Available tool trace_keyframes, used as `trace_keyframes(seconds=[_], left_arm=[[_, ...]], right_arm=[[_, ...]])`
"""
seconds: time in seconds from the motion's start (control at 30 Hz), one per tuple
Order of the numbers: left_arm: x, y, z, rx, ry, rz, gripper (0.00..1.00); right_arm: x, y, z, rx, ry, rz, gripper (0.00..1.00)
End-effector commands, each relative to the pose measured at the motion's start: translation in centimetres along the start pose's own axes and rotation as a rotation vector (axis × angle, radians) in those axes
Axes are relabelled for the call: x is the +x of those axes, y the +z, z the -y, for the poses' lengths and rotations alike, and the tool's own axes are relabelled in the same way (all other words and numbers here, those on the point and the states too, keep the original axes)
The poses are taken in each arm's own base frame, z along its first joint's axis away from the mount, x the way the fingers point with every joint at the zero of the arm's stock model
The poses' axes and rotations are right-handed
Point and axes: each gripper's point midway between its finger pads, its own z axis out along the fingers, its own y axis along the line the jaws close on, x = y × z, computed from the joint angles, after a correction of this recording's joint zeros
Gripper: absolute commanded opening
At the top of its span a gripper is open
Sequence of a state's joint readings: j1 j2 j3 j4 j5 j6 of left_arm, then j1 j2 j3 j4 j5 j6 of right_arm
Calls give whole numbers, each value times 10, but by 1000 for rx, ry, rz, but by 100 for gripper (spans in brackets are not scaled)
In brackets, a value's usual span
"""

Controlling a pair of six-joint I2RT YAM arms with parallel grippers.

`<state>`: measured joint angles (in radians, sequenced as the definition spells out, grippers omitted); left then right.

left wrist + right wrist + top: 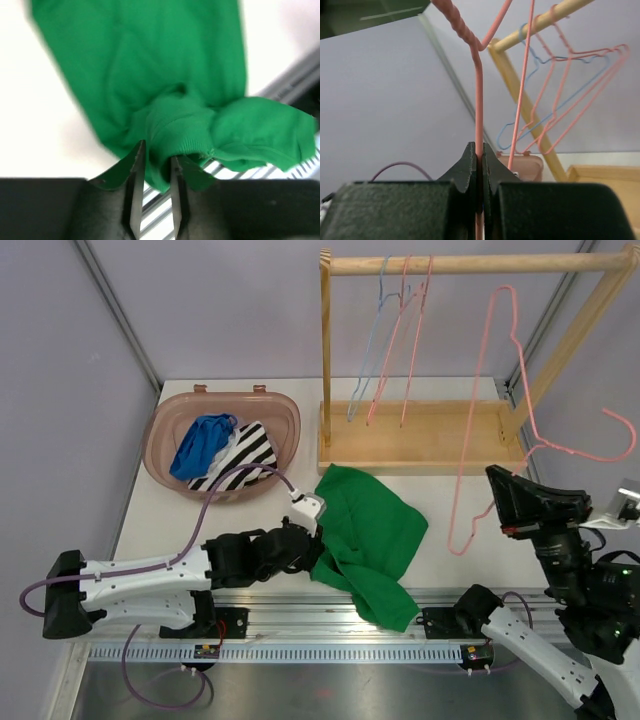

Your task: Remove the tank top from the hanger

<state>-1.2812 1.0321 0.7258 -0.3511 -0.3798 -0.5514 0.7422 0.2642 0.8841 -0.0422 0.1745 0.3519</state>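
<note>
The green tank top (pixel 372 538) lies crumpled on the table's front part, free of the hanger, with one end draped over the front rail. My left gripper (pixel 318 545) is at its left edge. In the left wrist view a fold of the tank top (pixel 175 75) still sits between the gripper's (pixel 156 150) slightly parted fingers, so the grip looks loosened. The bare pink wire hanger (pixel 520 350) is held up at the right. My right gripper (pixel 497 502) is shut on its wire, seen close in the right wrist view as the hanger (pixel 479 95) pinched in the gripper (pixel 479 148).
A pink basket (pixel 160 435) at the back left holds a blue garment (pixel 203 443) and a striped one (pixel 245 453). A wooden rack (pixel 420 440) at the back carries blue and pink wire hangers (pixel 400 330). A metal rail (pixel 300 615) runs along the table's front edge.
</note>
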Motion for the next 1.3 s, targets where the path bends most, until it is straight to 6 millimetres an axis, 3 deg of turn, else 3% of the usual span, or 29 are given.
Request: trace_keyframes(seconds=[0.0,0.07,0.17,0.2,0.27,0.3,0.33,0.37,0.43,0.47,0.5,0.67,0.73,0.77,0.8,0.9,0.93,0.97,1.27], left_arm=[[-34,-25,-32,-184,-86,116,33],[-33,-33,-37,-201,-87,106,43],[-40,-50,-44,-217,-101,110,68],[-44,-57,-45,-212,-110,119,80],[-46,-69,-50,-224,-110,113,89],[-49,-76,-51,-214,-118,123,99],[-53,-82,-50,-203,-120,125,99],[-50,-87,-53,-205,-97,106,99],[-51,-98,-58,-217,-80,91,99],[-52,-101,-61,-223,-73,90,99],[-53,-105,-63,-232,-66,91,99],[-57,-122,-78,-263,-39,118,99],[-57,-125,-81,-262,-36,132,99],[-58,-128,-82,-253,-39,149,99],[-55,-128,-85,-260,-35,147,99],[-55,-131,-85,-234,-49,173,99],[-57,-133,-84,-223,-49,181,99],[-57,-133,-84,-218,-50,184,99],[-55,-132,-84,-218,-50,175,99]], right_arm=[[39,-33,78,416,-115,-240,0],[44,-41,91,498,-156,-300,0],[40,-32,100,596,-227,-364,0],[36,-21,100,615,-261,-384,0],[42,-7,104,649,-309,-431,0],[31,2,102,653,-335,-415,0],[29,9,101,656,-351,-422,0],[40,24,104,670,-381,-462,0],[29,45,96,659,-404,-453,0],[41,59,99,667,-426,-490,0],[29,72,92,652,-430,-465,0],[20,122,88,622,-441,-451,0],[15,141,102,621,-414,-468,0],[27,151,109,607,-402,-506,0],[15,156,112,614,-410,-482,0],[17,175,116,588,-416,-503,0],[27,182,128,599,-416,-532,0],[21,189,124,578,-408,-521,0],[29,221,182,647,-396,-549,0]])
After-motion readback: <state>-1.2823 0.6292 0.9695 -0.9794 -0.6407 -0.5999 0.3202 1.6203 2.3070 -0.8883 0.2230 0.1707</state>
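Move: The right hand holds the bare pink hanger just below its neck. The free stretch of rail is some 34 cm ahead, 15 cm above and about 1 cm left, with the hanging hangers around 11 cm left of that stretch. The left hand still has a corner of the green tank top, whose middle lies about 8 cm ahead, 16 cm right and 12 cm below; the tote bin is roughly 37 cm ahead, 24 cm left and 10 cm below. The left fingers let go of the tank top's corner, opening wide as the hand draws off about 13 cm left and 10 cm up. Keeping its grip on the hanger, the right hand edges right and dips some 6 cm, then climbs back while sweeping about 28 cm forward to the rail, turning over 50 degrees from pointing up to nearly level ahead. ##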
